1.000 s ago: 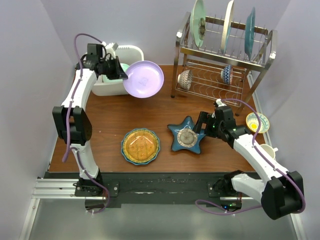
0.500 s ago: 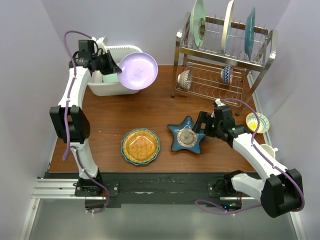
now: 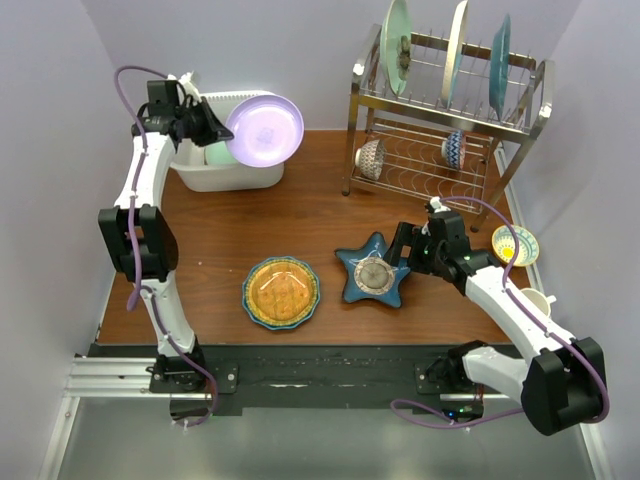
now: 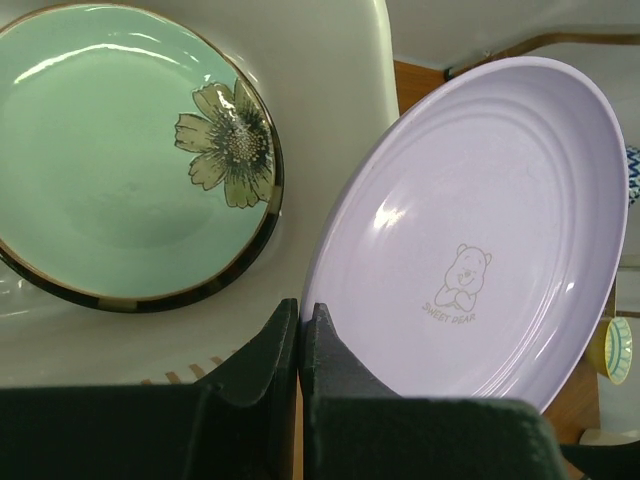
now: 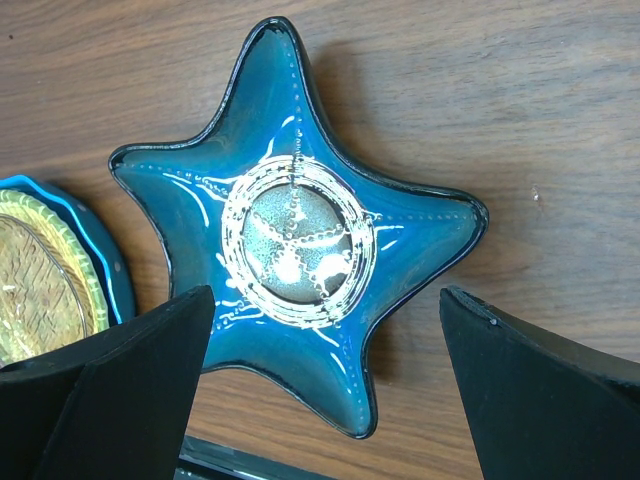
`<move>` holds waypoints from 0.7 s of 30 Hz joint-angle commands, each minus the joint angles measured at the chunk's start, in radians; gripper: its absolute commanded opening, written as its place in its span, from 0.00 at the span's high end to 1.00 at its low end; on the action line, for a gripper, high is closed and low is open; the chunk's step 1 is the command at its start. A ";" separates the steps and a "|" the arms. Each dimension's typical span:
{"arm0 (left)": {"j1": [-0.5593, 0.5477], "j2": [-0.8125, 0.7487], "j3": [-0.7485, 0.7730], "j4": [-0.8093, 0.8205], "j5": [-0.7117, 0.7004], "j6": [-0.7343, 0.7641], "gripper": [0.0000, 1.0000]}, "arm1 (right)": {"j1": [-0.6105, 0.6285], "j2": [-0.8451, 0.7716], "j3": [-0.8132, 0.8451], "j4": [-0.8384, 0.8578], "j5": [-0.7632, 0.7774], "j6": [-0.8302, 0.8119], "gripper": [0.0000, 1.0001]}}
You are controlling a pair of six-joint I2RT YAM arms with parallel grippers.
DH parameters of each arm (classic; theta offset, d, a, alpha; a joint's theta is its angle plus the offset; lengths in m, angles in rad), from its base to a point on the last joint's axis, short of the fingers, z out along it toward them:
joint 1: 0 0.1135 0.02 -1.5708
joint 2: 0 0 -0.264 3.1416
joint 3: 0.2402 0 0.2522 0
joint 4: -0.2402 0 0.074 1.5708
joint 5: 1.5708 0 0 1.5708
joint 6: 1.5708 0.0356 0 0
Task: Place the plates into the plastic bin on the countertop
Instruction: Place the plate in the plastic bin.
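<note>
My left gripper [image 3: 218, 134] [image 4: 300, 315] is shut on the rim of a lavender plate [image 3: 264, 131] [image 4: 480, 240], held tilted over the right part of the white plastic bin [image 3: 225, 175] [image 4: 330, 60]. Inside the bin lies a pale green plate [image 4: 120, 170] with a flower and a dark rim. On the countertop [image 3: 300, 220] rest an amber plate [image 3: 281, 292] with a blue-green rim and a blue star-shaped plate [image 3: 372, 270] [image 5: 300, 230]. My right gripper [image 3: 405, 250] [image 5: 325, 340] hangs open just above the star plate's near arm, touching nothing.
A steel wire dish rack [image 3: 445, 100] at the back right holds three upright plates on top and two small patterned bowls below. Another small bowl [image 3: 514, 244] and a white mug [image 3: 533, 300] stand at the right edge.
My left arm has carried the lavender plate up and to the left, from beside the bin to over it. The right arm has stayed still.
</note>
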 commanded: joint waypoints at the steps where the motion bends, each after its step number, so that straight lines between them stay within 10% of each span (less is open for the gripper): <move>1: 0.022 -0.004 0.048 0.095 -0.009 -0.061 1.00 | -0.003 -0.014 0.006 0.027 -0.002 -0.007 0.01; 21: 0.060 0.033 0.051 0.198 -0.159 -0.124 1.00 | -0.004 -0.011 -0.019 0.035 -0.002 -0.010 0.01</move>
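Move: The left hand holds the purple plate by its edge. The plastic bin's middle lies about 9 cm ahead of this hand, 4 cm to its left and some 15 cm below. In the bin the mint plate lies about 8 cm ahead, 2 cm left and 18 cm below, stacked on the black-rimmed plate. From the right hand the bin is roughly 30 cm ahead and 45 cm to the left. The left hand carries the pinched purple plate about 5 cm left and forward over the bin, turning 10 degrees counter-clockwise. ##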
